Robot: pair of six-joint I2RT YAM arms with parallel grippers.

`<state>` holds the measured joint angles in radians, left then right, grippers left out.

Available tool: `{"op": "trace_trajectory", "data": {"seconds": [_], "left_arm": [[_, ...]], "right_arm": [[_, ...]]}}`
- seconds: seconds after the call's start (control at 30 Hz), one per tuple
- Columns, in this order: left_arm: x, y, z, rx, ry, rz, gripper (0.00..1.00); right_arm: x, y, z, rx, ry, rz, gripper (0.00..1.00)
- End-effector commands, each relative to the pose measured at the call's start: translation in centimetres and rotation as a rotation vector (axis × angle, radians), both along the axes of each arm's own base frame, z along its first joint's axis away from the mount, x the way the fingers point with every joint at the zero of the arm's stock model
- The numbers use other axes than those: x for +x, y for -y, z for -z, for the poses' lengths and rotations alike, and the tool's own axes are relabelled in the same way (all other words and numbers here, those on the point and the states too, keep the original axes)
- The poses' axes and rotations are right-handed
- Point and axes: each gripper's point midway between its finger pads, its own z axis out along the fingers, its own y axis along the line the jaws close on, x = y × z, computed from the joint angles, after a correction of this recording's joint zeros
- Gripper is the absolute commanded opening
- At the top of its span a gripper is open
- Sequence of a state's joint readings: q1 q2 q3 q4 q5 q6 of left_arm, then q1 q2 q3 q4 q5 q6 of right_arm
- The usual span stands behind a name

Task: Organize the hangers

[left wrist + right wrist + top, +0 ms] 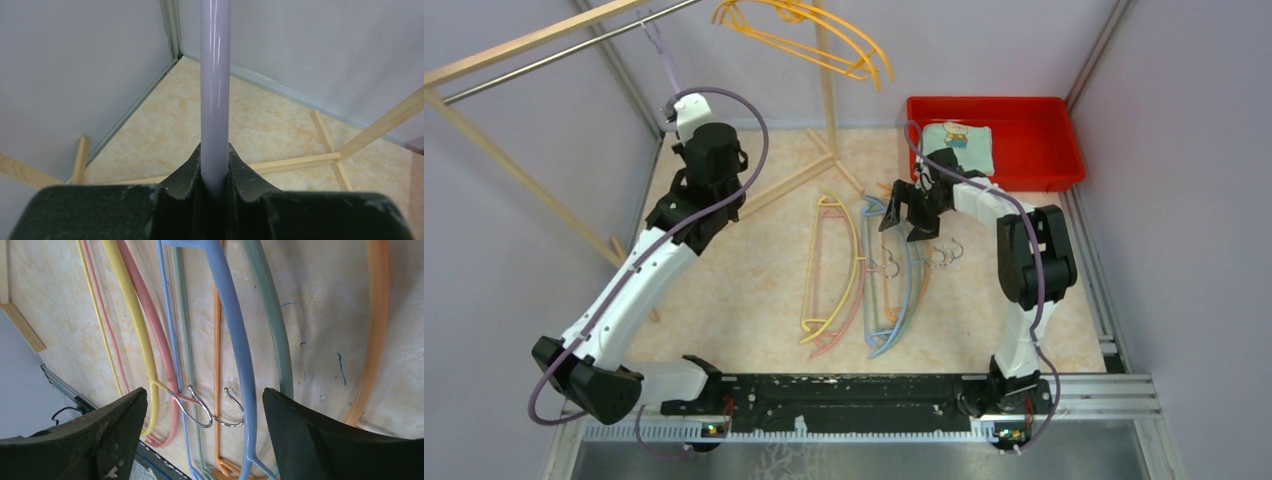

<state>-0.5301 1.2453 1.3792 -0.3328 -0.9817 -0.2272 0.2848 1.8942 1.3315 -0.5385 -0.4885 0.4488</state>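
My left gripper (676, 108) is raised near the rack rail and is shut on a pale purple hanger (664, 60). In the left wrist view its bar (215, 90) runs straight up out of the shut gripper (215, 165). Yellow-orange hangers (819, 35) hang at the top. On the floor lie a yellow hanger (856, 255), a pink one (832, 345), and blue (921, 290), green and orange ones. My right gripper (911, 212) is open just above them. The right wrist view shows yellow (131, 315), pink (152, 325), blue (232, 325), green (274, 325) and orange (377, 330) bars and two metal hooks (212, 415) between the open gripper (205, 412).
A pale wooden rack frame (524, 40) with a metal rail (574, 50) spans the back left; its post (827, 90) and floor braces (794, 180) stand mid-back. A red bin (1044, 165) holding a folded cloth (959, 140) sits at the back right. Walls close in on both sides.
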Motion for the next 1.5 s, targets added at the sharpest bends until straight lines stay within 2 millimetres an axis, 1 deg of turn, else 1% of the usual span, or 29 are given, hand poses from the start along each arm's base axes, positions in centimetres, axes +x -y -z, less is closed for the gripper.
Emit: {"op": "trace_trajectory", "data": {"seconds": [0.0,0.17,0.33,0.4,0.6,0.7,0.73,0.8,0.87,0.93,0.97,1.1,1.17,1.2,1.3,1.47], "left_arm": [[1.0,1.7,0.3,-0.051,-0.014,0.078,0.00],[2.4,4.3,1.3,-0.058,-0.055,0.193,0.00],[4.2,7.1,1.5,-0.059,-0.079,0.294,0.00],[5.1,8.2,1.3,-0.057,-0.089,0.322,0.00],[7.9,11.2,2.3,-0.065,-0.129,0.379,0.00],[8.7,12.5,2.5,-0.075,-0.137,0.402,0.00],[8.7,12.8,2.4,-0.079,-0.135,0.409,0.06],[8.6,13.3,2.0,-0.093,-0.113,0.436,0.26],[8.2,13.4,1.2,-0.100,-0.082,0.463,0.32],[7.7,13.4,0.4,-0.100,-0.058,0.485,0.45],[7.5,13.3,0.1,-0.102,-0.050,0.490,0.56],[6.3,13.5,-1.1,-0.106,-0.023,0.545,0.74],[5.6,13.6,-1.6,-0.105,-0.010,0.579,0.86],[5.2,13.5,-1.9,-0.105,-0.005,0.594,0.91],[3.9,13.6,-2.5,-0.104,0.013,0.644,0.99],[1.0,14.2,-3.4,-0.116,0.061,0.773,1.00]], "right_arm": [[1.8,-0.7,-2.1,0.032,0.078,-0.003,0.85],[1.7,-0.7,-1.7,0.035,0.072,0.008,0.85],[1.8,-0.7,-1.6,0.038,0.071,0.011,0.85],[1.8,-0.8,-1.6,0.038,0.069,0.012,0.85],[1.8,-0.8,-1.5,0.040,0.066,0.012,0.85],[1.7,-0.7,-1.6,0.039,0.068,0.011,0.85],[1.7,-0.7,-1.6,0.038,0.069,0.010,0.86],[1.7,-0.6,-1.6,0.032,0.074,0.010,0.87],[1.6,-0.5,-1.7,0.028,0.081,0.008,0.89],[1.6,-0.4,-1.7,0.025,0.085,0.008,0.89],[1.5,-0.4,-1.7,0.023,0.085,0.007,0.89],[1.7,-0.4,-2.0,0.025,0.092,0.004,0.89],[1.8,-0.4,-2.1,0.025,0.095,0.001,0.89],[1.8,-0.4,-2.2,0.024,0.097,0.000,0.89],[1.8,-0.4,-2.6,0.019,0.105,-0.006,0.89],[1.5,-0.1,-3.1,0.003,0.118,-0.012,0.89]]}}
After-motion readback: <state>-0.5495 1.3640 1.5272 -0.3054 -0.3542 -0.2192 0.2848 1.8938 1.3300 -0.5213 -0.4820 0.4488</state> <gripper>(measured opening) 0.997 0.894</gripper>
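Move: My left hand already holds the purple hanger, its hook up at the rail, which passes about 12 cm above and 3 cm ahead of me. The orange hangers I'm taking it towards hang some 17 cm to my right and 10 cm ahead, slightly higher. The wooden post stands about 25 cm right and 15 cm ahead. From my right hand, the orange hangers are about 23 cm left, 10 cm ahead and 35 cm up. I carry the purple hanger right and forward along the rail with my left hand, about 12 cm right and 9 cm forward, dipping slightly and swinging the wrist clockwise towards the orange hangers. There I open my fingers wide and back off some 6 cm, rising about 4 cm as the wrist keeps turning, to nearly 40 degrees in all. ##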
